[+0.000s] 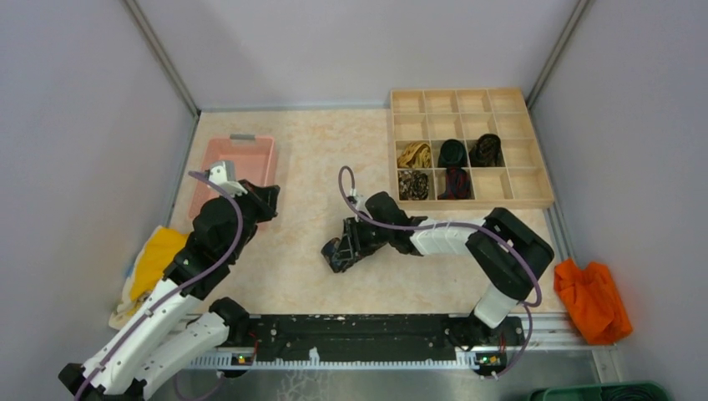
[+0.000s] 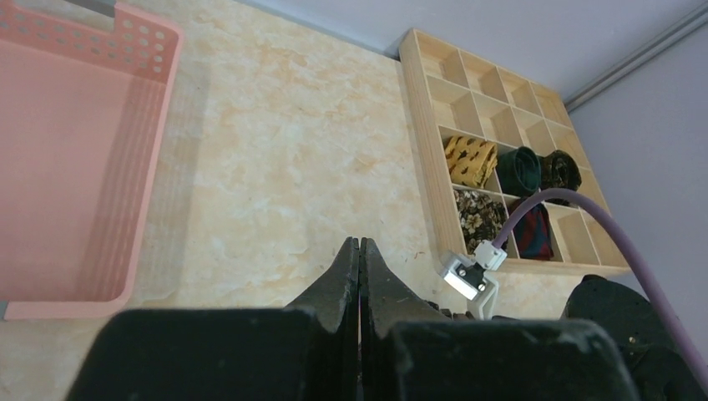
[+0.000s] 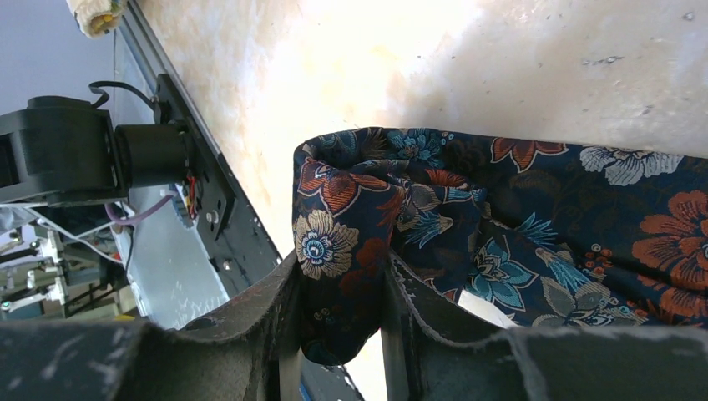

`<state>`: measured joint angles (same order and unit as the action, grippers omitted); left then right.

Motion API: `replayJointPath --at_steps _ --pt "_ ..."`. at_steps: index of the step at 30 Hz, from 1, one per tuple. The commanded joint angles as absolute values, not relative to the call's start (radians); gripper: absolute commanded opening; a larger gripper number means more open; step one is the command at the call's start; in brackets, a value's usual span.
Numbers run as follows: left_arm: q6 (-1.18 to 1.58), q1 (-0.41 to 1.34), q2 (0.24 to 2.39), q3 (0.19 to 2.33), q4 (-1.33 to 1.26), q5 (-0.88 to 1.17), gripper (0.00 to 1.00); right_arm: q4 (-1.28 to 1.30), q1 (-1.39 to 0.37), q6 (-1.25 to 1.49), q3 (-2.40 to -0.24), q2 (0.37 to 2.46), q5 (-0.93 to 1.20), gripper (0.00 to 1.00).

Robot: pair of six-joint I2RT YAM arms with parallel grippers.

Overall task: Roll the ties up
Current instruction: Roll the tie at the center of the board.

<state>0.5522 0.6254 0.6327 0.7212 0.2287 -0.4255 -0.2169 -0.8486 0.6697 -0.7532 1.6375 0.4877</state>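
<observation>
My right gripper (image 3: 342, 284) is shut on a fold of a dark navy floral tie (image 3: 501, 217), whose bunched cloth spreads to the right over the marble tabletop. In the top view the right gripper (image 1: 338, 251) sits low at the table's middle, the tie mostly hidden under it. Several rolled ties lie in the wooden compartment tray (image 1: 534, 200), among them a gold one (image 1: 414, 155), a dark green one (image 1: 452, 153) and a red-black one (image 1: 454, 183). Over by the pink basket, my left gripper (image 2: 360, 246) is shut and empty, pointing across the table.
A pink perforated basket (image 1: 238, 167) stands at the back left, under the left arm (image 1: 209, 242). A yellow cloth (image 1: 154, 259) lies at the left edge. An orange cloth (image 1: 593, 296) lies off the table's right side. The black base rail (image 1: 359, 334) runs along the near edge.
</observation>
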Motion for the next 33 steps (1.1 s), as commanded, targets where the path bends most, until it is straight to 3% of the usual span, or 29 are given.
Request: replayJointPath --at_steps 1,16,22,28,33 --pt "0.537 0.623 0.659 0.704 0.161 -0.376 0.0 -0.239 -0.803 0.626 -0.735 1.616 0.547 0.32" --pt "0.523 0.624 0.714 0.685 0.096 -0.322 0.0 -0.638 -0.625 0.847 -0.597 1.747 0.855 0.32" --pt "0.517 0.624 0.723 0.679 0.077 -0.318 0.0 -0.576 -0.589 0.807 -0.597 1.75 0.818 0.3" --pt "0.509 0.624 0.74 0.669 0.044 -0.305 0.0 -0.222 -0.586 0.584 -0.68 1.641 0.593 0.3" --pt "0.51 0.624 0.764 0.66 0.02 -0.277 0.0 -0.103 -0.585 0.52 -0.729 1.636 0.499 0.33"
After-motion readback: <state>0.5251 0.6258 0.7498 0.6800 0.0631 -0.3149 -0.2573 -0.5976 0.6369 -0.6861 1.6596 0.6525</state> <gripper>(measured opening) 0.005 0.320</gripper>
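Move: The rolled end of the floral tie is already between the right fingers, its middle about 2 cm back, 1 cm left and 1 cm below the hand point. Its loose layers lie some 4 cm to the right, level with the hand and 4 cm below. The tray's brown patterned tie is about 15 cm ahead and 17 cm right, 5 cm down. From the left hand, the roll lies roughly 10 cm back, 13 cm right and 23 cm below. Right hand keeps pinching the rolled tie, drawing it about 7 cm right and forward; left hand drifts right. ##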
